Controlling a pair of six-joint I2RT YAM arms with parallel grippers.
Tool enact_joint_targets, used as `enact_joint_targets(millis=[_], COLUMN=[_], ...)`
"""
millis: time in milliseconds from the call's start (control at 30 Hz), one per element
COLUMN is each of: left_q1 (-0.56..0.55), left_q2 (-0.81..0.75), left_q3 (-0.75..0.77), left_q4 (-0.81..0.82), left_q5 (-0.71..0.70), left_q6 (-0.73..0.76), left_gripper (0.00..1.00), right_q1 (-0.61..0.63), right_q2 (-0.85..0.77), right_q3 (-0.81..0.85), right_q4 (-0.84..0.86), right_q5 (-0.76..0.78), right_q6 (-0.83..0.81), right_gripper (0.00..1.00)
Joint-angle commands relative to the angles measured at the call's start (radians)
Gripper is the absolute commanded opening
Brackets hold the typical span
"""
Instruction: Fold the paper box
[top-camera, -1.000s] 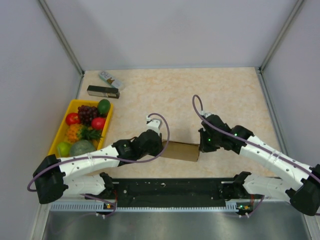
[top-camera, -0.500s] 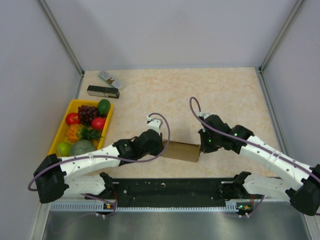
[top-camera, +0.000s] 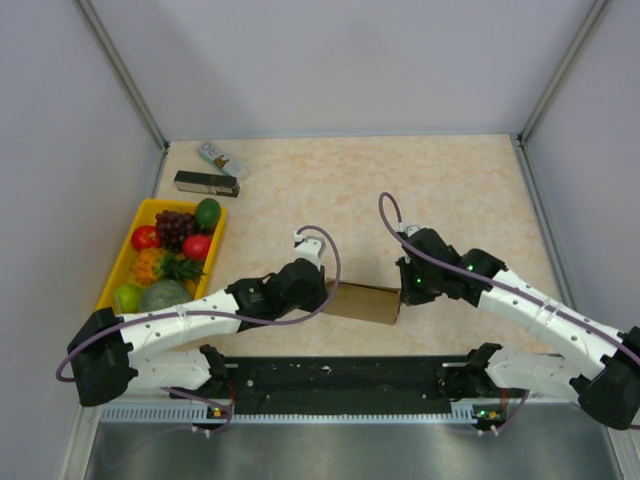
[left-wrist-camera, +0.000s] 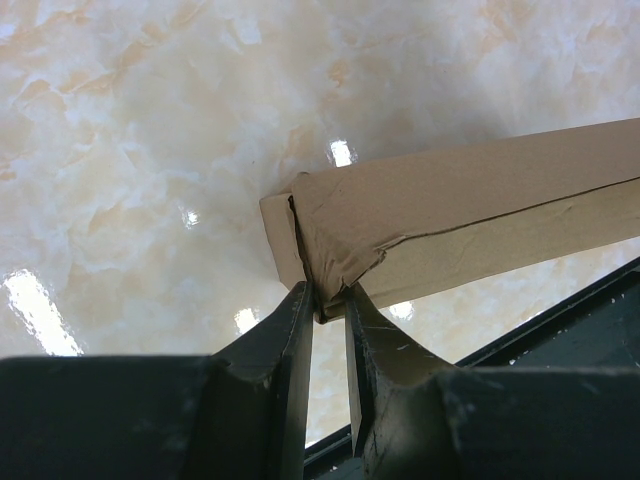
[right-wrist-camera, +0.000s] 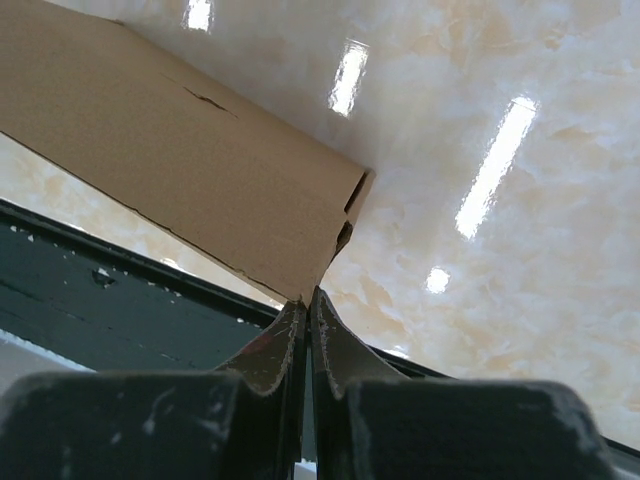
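The paper box (top-camera: 365, 301) is a brown carton near the table's front edge, between my two arms. My left gripper (top-camera: 325, 296) is at its left end. In the left wrist view the fingers (left-wrist-camera: 296, 330) are shut on a crumpled corner of the paper box (left-wrist-camera: 470, 215). My right gripper (top-camera: 402, 293) is at the right end. In the right wrist view its jaws are pressed together, and the right gripper (right-wrist-camera: 306, 297) touches the lower corner of the paper box (right-wrist-camera: 190, 170). I cannot tell whether any cardboard is caught between them.
A yellow tray (top-camera: 118, 262) of toy fruit sits at the left. A slim black box (top-camera: 206, 183) and a small white packet (top-camera: 222, 159) lie at the back left. The black base rail (top-camera: 340, 375) runs just in front of the carton.
The right arm's cable loop has shifted slightly left. The carton and the left arm have stayed in place.
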Motion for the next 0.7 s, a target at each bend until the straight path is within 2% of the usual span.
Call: enact_joint_targets(millis=[0,333,467,667], left_q1=[-0.005,-0.007,-0.007,-0.007], left_q2=[0.037,0.008,-0.038,-0.147], left_q3=[-0.022,-0.027,-0.050,-0.068], left_q4=[-0.134,-0.118,-0.092,-0.101], left_q5=[0.015,0.026,0.039,0.070], left_q6=[0.005,-0.003,-0.022,-0.027], left_gripper=[0.23,0.24,0.37,0.55], right_q1=[0.015,0.139,0.170,0.182], right_q2=[-0.039,-0.057,-0.066,-0.098], right_q3=[-0.017,-0.068,-0.108,-0.184], right_q4=[0.060,0.072,0.101,0.184], right_q5=[0.002,0.205,0.272,0.288], right_q6=[0.072,0.149,0.170,0.175], right_gripper=[0.00,0.00,0.00,0.00])
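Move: The box runs crosswise between the grippers, its near left corner still pinched by the left fingers and its near right corner by the right. Its middle lies about 8 cm right, 1 cm ahead and 2 cm below the left hand, and about 8 cm left, 3 cm ahead and 3 cm below the right hand. From the left hand, the fruit crate sits some 33 cm left and 5 cm ahead, the black case 25 cm left and 22 cm ahead. Keep the right fingers shut on the box's near right corner and lower them about 1.5 cm, swinging the fingertips forward some 10 degrees with a slight clockwise turn. Hold the left gripper still at first, then open it to roughly half and draw it back about 1.5 cm and 1 cm left, off the corner it was pinching. ##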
